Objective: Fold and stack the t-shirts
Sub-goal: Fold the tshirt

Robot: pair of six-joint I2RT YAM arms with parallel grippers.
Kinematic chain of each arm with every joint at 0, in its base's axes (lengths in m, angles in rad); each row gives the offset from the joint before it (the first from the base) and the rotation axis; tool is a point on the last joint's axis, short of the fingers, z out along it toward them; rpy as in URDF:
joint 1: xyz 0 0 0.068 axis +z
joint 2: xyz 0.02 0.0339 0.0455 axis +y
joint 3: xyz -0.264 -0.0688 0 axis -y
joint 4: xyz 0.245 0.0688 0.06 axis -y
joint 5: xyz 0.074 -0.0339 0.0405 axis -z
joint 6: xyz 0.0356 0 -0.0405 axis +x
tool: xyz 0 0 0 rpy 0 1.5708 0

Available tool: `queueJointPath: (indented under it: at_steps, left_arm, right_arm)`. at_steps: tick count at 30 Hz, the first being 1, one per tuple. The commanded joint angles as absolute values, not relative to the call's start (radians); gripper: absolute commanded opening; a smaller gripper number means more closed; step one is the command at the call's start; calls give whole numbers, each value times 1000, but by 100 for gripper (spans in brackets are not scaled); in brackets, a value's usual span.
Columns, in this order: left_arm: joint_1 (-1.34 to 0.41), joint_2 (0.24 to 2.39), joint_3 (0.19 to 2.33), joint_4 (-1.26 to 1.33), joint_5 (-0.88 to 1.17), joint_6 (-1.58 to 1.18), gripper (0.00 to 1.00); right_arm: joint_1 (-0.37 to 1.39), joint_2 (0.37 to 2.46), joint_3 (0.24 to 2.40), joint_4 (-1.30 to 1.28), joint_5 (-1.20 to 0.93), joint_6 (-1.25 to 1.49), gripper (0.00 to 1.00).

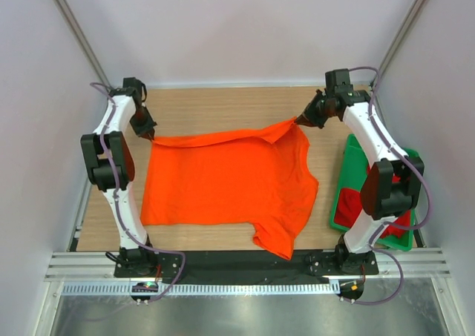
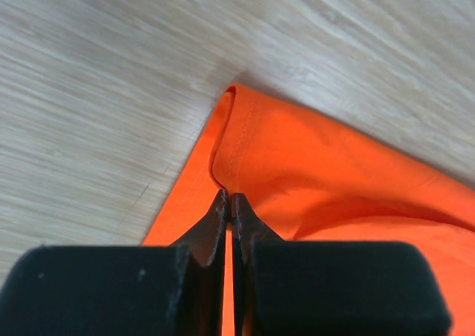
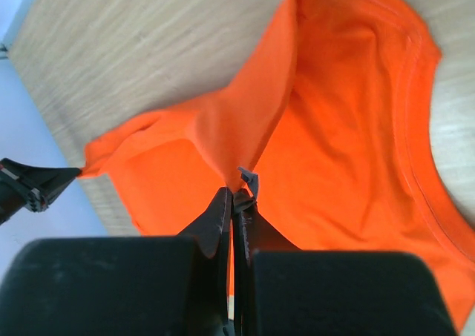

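Note:
The large bright orange t-shirt (image 1: 230, 184) lies spread on the wooden table, one sleeve hanging toward the near edge. My left gripper (image 1: 151, 137) is shut on its far left corner, low over the table; in the left wrist view the jaws (image 2: 228, 196) pinch the hemmed edge of the orange cloth (image 2: 319, 173). My right gripper (image 1: 297, 121) is shut on the far right corner and holds it well above the table, so the fabric (image 3: 349, 106) rises in a peak to the jaws (image 3: 236, 195). A deep red t-shirt (image 1: 347, 206) lies in the tray.
A green plastic tray (image 1: 353, 147) stands at the table's right edge, partly hidden by my right arm. Bare wood (image 1: 223, 106) shows beyond the shirt at the back. White walls close in on both sides. A black strip runs along the near edge.

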State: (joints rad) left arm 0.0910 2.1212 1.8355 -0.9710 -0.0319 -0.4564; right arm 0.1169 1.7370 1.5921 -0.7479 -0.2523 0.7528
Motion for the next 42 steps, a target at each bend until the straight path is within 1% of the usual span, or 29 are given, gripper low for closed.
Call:
queueJointPath:
  at_steps: [1, 10, 14, 22, 23, 29, 42]
  left_arm:
    - [106, 2065, 1810, -1023, -15, -413, 0]
    - [107, 1985, 1689, -1000, 32, -433, 0]
    - [109, 1961, 1663, -996, 15, -423, 0]
    - [109, 1947, 1618, -991, 6, -416, 0]
    - [109, 1951, 1620, -991, -23, -411, 0]
    - [110, 1965, 1594, -986, -46, -402, 0]
    - [109, 1985, 1563, -962, -66, -403, 0]
  right_arm:
    - [121, 1665, 1536, -795, -238, 733, 1]
    - [121, 1562, 1387, -821, -242, 719, 1]
    - [121, 1536, 1371, -845, -241, 703, 1]
    - [112, 1539, 1348, -847, -210, 672, 1]
    - [110, 1536, 1342, -844, -210, 670, 1]
    - [109, 1526, 1310, -847, -201, 655, 1]
    - [110, 1506, 1160, -825, -195, 640, 1]
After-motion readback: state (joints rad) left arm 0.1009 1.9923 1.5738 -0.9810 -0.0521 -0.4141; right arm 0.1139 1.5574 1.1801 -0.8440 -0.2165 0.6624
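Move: Both grippers already pinch the t-shirt's far side. From the left hand the near-left hem corner lies about 27 cm back, level sideways and 7 cm below. From the right hand the near sleeve lies roughly 32 cm back, 6 cm left and 19 cm below, with the collar edge about 11 cm back and 7 cm right, and the green bin's middle some 15 cm back and 26 cm right. Keep both grippers shut on the orange cloth and draw its far side back over the lying part, towards the near-left hem corner and near sleeve. Bring the right gripper back about 12 cm while lowering it some 8 cm, easing off midway and tipping it to point more steeply down; bring the left back about 7 cm, ending slightly lower. ##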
